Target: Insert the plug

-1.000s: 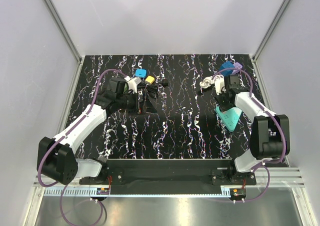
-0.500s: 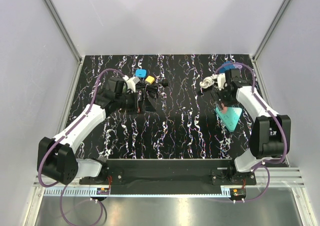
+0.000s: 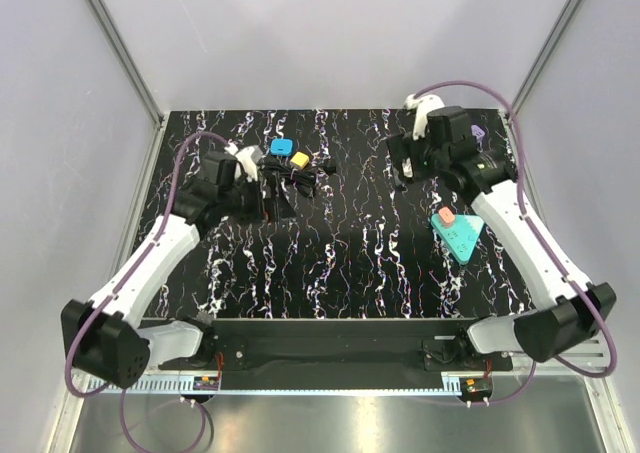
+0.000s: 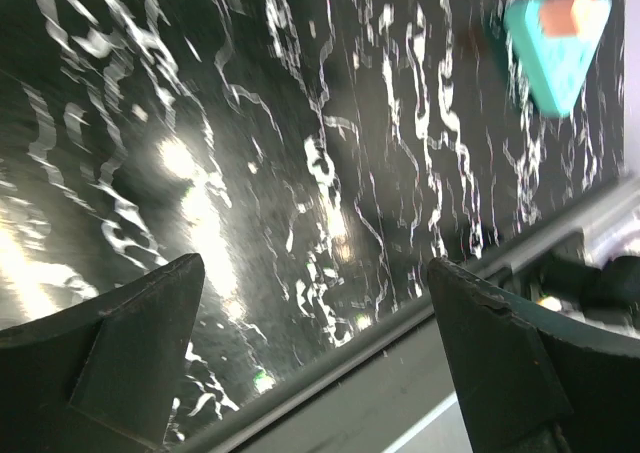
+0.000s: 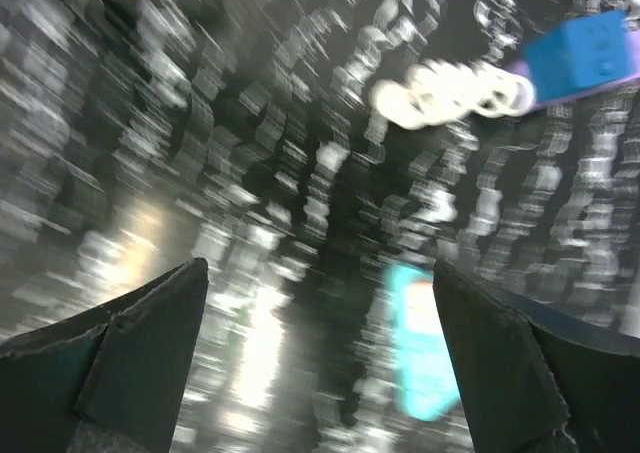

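An orange plug (image 3: 446, 215) sits on the upper corner of the teal triangular socket block (image 3: 459, 233) at the right of the table. It shows again in the left wrist view, plug (image 4: 568, 8) on block (image 4: 552, 63), and as a blur in the right wrist view (image 5: 419, 355). My right gripper (image 3: 403, 170) hovers behind and to the left of the block, open and empty (image 5: 320, 266). The left gripper (image 3: 278, 201) stands open at the left (image 4: 312, 265), next to a black cable bundle (image 3: 296, 182), with nothing between its fingers.
A blue connector (image 3: 281, 147) and a yellow one (image 3: 299, 159) lie at the back left by the cable bundle. A blue block (image 5: 582, 57) on a purple piece (image 3: 478, 131) and a white lumpy part (image 5: 450, 88) lie at the back right. Grey walls enclose the table.
My right gripper has opened, lifted off the teal block and swung back and left, leaving the orange plug on the block. The left gripper has drawn slightly left.
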Controlling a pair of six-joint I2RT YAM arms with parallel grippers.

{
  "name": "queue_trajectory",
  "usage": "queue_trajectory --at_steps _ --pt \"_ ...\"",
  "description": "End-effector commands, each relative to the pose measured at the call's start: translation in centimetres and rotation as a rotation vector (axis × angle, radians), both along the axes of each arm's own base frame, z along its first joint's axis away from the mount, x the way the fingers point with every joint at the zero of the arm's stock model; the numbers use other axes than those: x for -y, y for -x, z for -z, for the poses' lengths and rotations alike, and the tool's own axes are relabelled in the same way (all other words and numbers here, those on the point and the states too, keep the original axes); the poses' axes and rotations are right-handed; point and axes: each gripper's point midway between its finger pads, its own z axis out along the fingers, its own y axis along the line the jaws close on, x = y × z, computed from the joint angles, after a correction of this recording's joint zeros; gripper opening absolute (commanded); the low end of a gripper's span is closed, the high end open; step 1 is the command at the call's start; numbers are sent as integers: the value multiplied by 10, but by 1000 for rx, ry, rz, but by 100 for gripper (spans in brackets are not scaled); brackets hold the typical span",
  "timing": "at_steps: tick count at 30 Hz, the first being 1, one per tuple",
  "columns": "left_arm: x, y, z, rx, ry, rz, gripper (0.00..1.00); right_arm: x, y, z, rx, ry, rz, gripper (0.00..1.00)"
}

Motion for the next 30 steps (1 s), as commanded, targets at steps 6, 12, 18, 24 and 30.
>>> queue_trajectory --at_steps 6,12,18,24,30 --pt "-37 -56 -71 239 -140 -223 99 -85 17 -75 33 -822 -6 100" --pt "-57 -144 -80 250 -284 -351 98 -79 27 -32 -55 -851 85 99" --pt "-63 -240 -55 281 -453 -368 98 -77 55 -30 -74 -842 25 99" --pt "-59 -301 -7 269 -576 -316 99 -72 66 -41 -20 -827 -20 100" --pt "-49 -329 46 230 -581 -307 99 -73 67 -46 -8 -822 -42 100"
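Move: The light-blue plug lies flat on the table some 31 cm ahead of the left hand, about 3 cm to its left and 17 cm below. The small yellow plug stands about 4 cm nearer than the blue one and 4 cm to its right; the coiled black cable is 8 cm nearer than it and 2 cm to its right; the cable's black end lies 6 cm nearer and 12 cm right of it. From the right hand the blue plug is roughly 22 cm ahead, 23 cm left, 25 cm down. Towards the light-blue plug the open, empty left hand lifts about 8 cm, sweeps some 31 cm forward over the cable and then sinks, drifting left and rolling its left side up until the fingers point forward and down. The right hand, also open and empty, swings left, then back, away from the teal strip, rolling its left side up some 45 degrees and ending slightly higher. ##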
